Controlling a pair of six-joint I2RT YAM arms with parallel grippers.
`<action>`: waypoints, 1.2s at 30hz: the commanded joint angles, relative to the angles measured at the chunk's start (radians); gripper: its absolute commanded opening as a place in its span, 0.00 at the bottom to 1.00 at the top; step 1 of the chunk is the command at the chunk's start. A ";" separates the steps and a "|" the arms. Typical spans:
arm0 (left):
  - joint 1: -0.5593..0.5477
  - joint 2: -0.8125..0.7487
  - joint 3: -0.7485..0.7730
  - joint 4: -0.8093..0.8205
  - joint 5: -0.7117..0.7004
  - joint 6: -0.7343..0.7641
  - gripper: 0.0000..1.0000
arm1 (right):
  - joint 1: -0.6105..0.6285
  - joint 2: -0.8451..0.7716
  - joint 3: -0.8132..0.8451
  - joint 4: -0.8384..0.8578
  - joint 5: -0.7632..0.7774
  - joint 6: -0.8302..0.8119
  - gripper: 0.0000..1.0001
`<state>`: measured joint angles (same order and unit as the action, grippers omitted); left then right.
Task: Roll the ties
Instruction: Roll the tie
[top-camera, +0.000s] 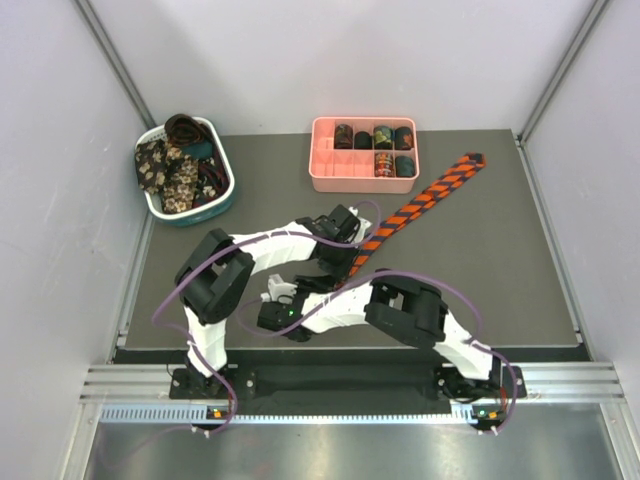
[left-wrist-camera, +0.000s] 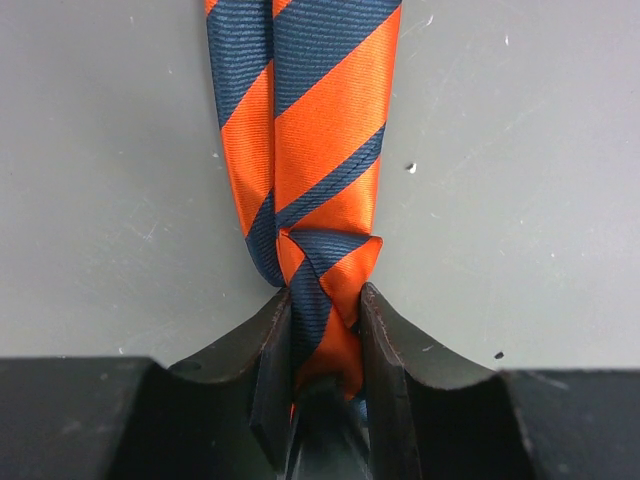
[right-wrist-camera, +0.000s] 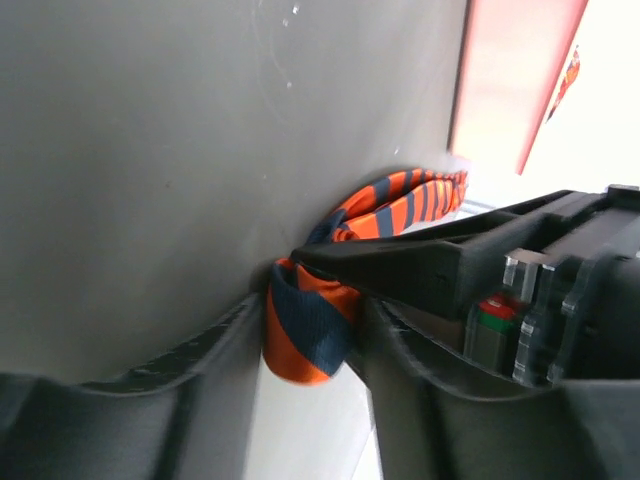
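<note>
An orange-and-dark striped tie (top-camera: 430, 195) lies diagonally across the grey mat, its wide end at the far right. Its near end is folded into a small coil (left-wrist-camera: 325, 265). My left gripper (top-camera: 345, 262) points down onto that end and is shut on it; in the left wrist view the coil fills the gap of the gripper (left-wrist-camera: 325, 300). My right gripper (top-camera: 318, 288) comes in low from the side. In the right wrist view the same coil (right-wrist-camera: 305, 335) sits between its fingers (right-wrist-camera: 310, 300), which press on both sides, with a left finger (right-wrist-camera: 430, 265) lying across the top.
A pink compartment tray (top-camera: 330, 178) at the back centre holds several rolled ties (top-camera: 383, 135). A white-and-teal basket (top-camera: 225, 200) at the back left holds loose floral and dark ties (top-camera: 170, 170). White walls close in the mat on three sides.
</note>
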<state>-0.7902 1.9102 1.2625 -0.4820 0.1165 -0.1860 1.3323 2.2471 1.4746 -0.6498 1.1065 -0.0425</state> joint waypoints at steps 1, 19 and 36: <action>0.000 0.056 -0.005 -0.136 0.020 0.011 0.35 | -0.041 0.068 0.013 -0.056 -0.091 0.068 0.42; 0.020 0.018 0.138 -0.112 0.012 0.025 0.58 | -0.030 -0.060 -0.057 0.102 -0.145 0.050 0.00; 0.400 -0.514 -0.360 0.344 0.046 -0.213 0.81 | -0.084 -0.360 -0.304 0.441 -0.430 -0.066 0.00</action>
<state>-0.4179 1.4456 0.9653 -0.2478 0.1421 -0.3405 1.2842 1.9900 1.1908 -0.3325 0.7994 -0.1127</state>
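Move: The rolled end of the tie is already pinched in my left hand, right at its hand point. My right hand's open fingers straddle it, with the roll about 1 cm ahead, 1 cm right and 1 cm below. From my left hand, the tie's far end lies roughly 30 cm ahead and 32 cm right, the pink bin about 33 cm ahead and 7 cm right, the tie basket some 28 cm ahead and 40 cm left. I sink my right hand about 1 cm onto the rolled end and shut its fingers on it. Only then do I open my left fingers, let the roll go and swing that hand left, up and forward, nearly 12 cm leftward and 10 cm up, clear of the tie. My right keeps its pinch, easing back about 1.5 cm while its wrist rolls and tips some 20 degrees further down. ##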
